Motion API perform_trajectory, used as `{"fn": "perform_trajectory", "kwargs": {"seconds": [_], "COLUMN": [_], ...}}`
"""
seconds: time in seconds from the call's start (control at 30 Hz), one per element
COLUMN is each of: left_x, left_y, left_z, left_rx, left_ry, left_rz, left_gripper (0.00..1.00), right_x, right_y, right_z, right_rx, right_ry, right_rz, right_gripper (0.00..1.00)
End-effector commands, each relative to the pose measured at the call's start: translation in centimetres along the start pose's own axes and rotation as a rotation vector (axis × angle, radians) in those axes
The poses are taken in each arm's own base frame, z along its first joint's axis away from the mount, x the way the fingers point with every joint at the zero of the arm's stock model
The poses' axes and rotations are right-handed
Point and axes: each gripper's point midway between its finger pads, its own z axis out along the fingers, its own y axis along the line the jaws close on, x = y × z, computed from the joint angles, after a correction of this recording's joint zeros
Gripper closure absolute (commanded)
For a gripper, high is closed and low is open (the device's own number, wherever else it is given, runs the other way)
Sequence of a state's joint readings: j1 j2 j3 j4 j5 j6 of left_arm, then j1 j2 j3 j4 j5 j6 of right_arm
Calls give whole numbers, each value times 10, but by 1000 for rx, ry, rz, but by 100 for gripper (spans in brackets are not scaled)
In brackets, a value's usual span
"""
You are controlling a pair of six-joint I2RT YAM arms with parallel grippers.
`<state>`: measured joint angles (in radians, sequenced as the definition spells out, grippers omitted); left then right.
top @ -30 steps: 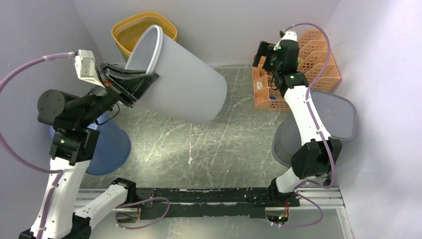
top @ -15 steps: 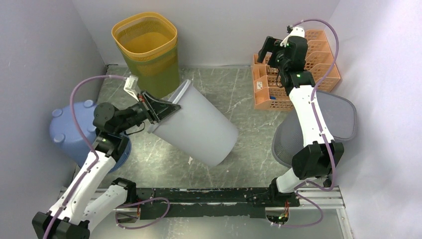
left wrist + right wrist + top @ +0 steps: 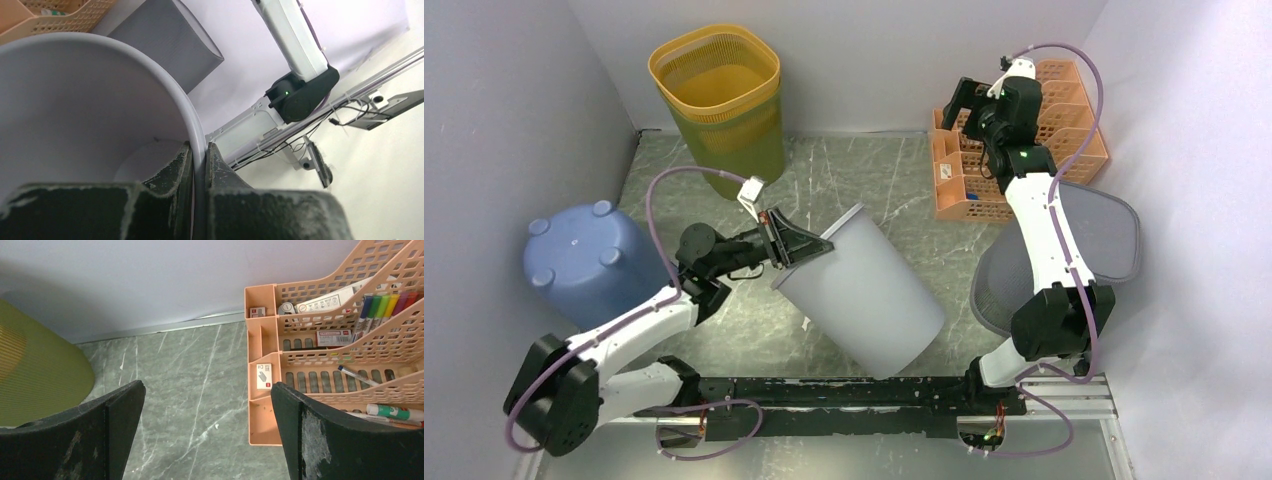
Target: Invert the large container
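Observation:
The large container is a pale grey plastic bin (image 3: 864,295), tilted on its side in the middle of the table, mouth toward the left, closed bottom toward the near right. My left gripper (image 3: 796,243) is shut on its rim; in the left wrist view the rim (image 3: 197,145) is pinched between the two black fingers (image 3: 177,172), with the bin's inside on the left. My right gripper (image 3: 967,100) is open and empty, high at the back right, above the floor beside the orange organiser (image 3: 320,355).
A yellow mesh basket (image 3: 719,95) stands at the back left. A blue tub (image 3: 584,262) lies upside down at the left. An orange desk organiser (image 3: 1024,140) with pens sits at the back right. A grey mesh bin (image 3: 1064,250) stands at the right.
My left arm has lowered and swung the grey bin from high near the yellow basket down toward the near centre. The right arm has barely moved.

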<state>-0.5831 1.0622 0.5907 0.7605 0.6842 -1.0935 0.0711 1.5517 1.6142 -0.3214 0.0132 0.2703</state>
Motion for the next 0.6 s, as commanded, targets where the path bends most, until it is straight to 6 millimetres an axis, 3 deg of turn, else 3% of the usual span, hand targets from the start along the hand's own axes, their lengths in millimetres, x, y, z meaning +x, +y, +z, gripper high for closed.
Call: {"fn": "perform_trajectory", "kwargs": {"seconds": [0.0, 0.17, 0.33, 0.43, 0.57], "left_x": [-24, -22, -11, 0, 13], "left_y": [-31, -22, 11, 38, 89], "left_z": [2, 4, 12, 13, 2], "left_rx": [211, 322, 306, 233, 74], "left_ry": [-172, -219, -212, -196, -180], "left_rz": [12, -76, -161, -189, -219], "left_gripper": [93, 93, 93, 93, 93], "right_x": [-11, -4, 3, 4, 8], "right_y": [-2, -5, -9, -12, -14], "right_z": [-8, -6, -4, -2, -1], "right_rx": [-8, -3, 4, 9, 8], "right_ry": [-39, -28, -16, -16, -14], "right_rz": [1, 1, 1, -1, 2], "right_gripper": [1, 1, 1, 1, 1]}}
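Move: Below the left hand hangs the large light-grey container, still pinched at the top of its rim and lying on its side, its middle about 13 cm down, 9 cm right and 6 cm back. The green bins stand some 29 cm ahead and 20 cm left of this hand, the upturned blue container 40 cm left and 2 cm ahead, the upturned dark container 42 cm right and 5 cm ahead. From the right hand the light-grey container is roughly 35 cm back, 21 cm left and 16 cm lower. Lowering the held container towards the table, the left hand sinks about 8 cm while carrying the container some 5 cm forward and slightly right, then eases to a stop. The wrist rolls forward about 15 degrees and the right-pointing fingers tip up a little, keeping their pinch on the rim. The open, empty right hand sinks about 2 cm. ##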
